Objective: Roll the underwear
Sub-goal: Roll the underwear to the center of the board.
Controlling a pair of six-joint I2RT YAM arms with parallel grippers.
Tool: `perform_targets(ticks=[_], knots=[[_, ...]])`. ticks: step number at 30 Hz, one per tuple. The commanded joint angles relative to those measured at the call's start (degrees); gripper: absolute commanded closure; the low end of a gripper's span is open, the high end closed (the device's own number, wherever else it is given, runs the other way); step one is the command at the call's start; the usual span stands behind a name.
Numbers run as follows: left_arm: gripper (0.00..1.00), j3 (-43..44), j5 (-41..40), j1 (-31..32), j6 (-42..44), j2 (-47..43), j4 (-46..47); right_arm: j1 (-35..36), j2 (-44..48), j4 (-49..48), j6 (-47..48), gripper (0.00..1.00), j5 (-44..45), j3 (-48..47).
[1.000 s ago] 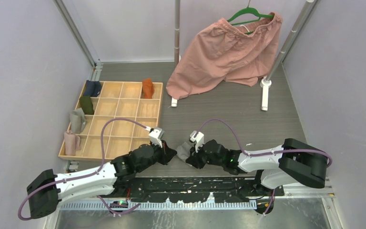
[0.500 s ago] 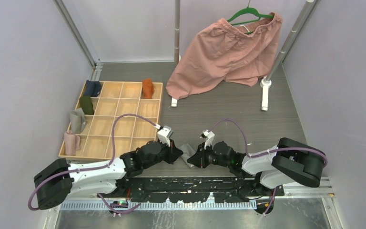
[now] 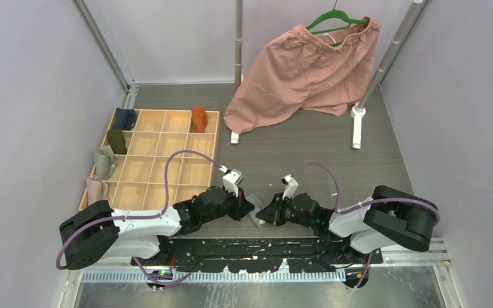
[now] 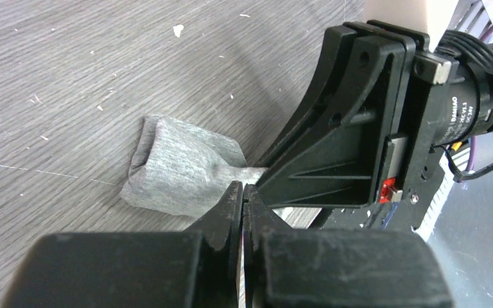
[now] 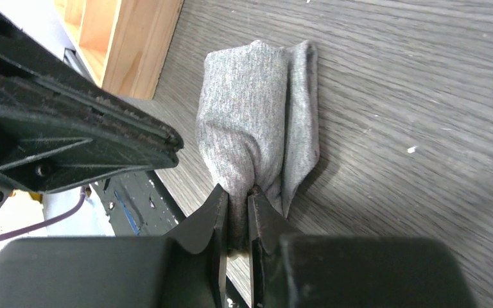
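The grey underwear (image 5: 257, 122) lies bunched and folded on the dark table, close to the near edge between both arms (image 3: 255, 217). My right gripper (image 5: 239, 196) is shut on its near end, with cloth pinched between the fingertips. My left gripper (image 4: 242, 192) is shut with nothing in it, its tips just short of the grey cloth (image 4: 180, 167) and right beside the right gripper's body (image 4: 359, 128). In the top view the left gripper (image 3: 249, 206) and right gripper (image 3: 264, 215) face each other. The rust-orange underwear (image 3: 198, 119) stands in a far compartment of the wooden tray (image 3: 213, 154).
The tray's left column holds navy (image 3: 124, 119), green (image 3: 117, 141), grey (image 3: 104, 163) and pink (image 3: 95, 190) rolled cloths. Big pink shorts (image 3: 308, 67) hang from a green hanger on a rack with white feet (image 3: 357, 128). The tray's corner (image 5: 128, 45) is near the grey cloth.
Both grippers have shifted right. The right gripper has dragged the grey underwear along with it, and the left gripper has followed, staying shut.
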State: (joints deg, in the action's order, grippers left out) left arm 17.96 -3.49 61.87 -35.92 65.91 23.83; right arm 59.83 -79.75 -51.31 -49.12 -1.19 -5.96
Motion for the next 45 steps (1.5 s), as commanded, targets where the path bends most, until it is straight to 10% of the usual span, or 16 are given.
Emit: perform_targets(ticks=[1,10,22,36,45], knots=[[0.99,1.3,2.0,0.2,0.4,0.2,4.3,-0.4,0.7,8.9,-3.5,0.99,5.5,0.9],[0.99,0.4,0.7,0.2,0.4,4.2,6.1,-0.6,3.8,19.3,-4.6,0.92,6.9,-0.9],[0.99,-0.9,-3.6,0.2,-1.6,16.8,15.6,-0.7,8.0,32.6,1.0,0.57,3.4,-7.3],[0.99,-0.7,-2.8,0.1,-1.0,18.0,14.2,-0.9,30.6,63.4,6.1,0.35,15.5,-18.9],[0.99,-0.1,-1.6,0.2,-0.8,18.8,14.3,-10.5,19.4,66.9,3.8,0.23,5.6,-28.3]])
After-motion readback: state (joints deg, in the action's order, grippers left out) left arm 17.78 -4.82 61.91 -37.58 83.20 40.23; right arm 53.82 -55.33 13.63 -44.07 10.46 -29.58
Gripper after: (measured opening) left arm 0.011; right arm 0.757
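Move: The grey underwear's middle lies about 2 cm ahead of my left hand, 2 cm to its right and 5 cm below. My right hand still pinches its near end, with the middle roughly 3 cm ahead, 2 cm to the left and 1 cm lower. The wooden box's middle is some 15 cm ahead of my left hand and 33 cm left; the orange roll in it stands about 29 cm ahead and 17 cm left. I press my left hand's shut fingertips down onto the middle of the underwear, about 4 cm down and slightly right and forward, and hold there. Meanwhile my right hand eases its pinched end a little right and down, opens wide to let go, backs off right, then lifts about 6 cm and swings forward, its fingers tilting further down. ##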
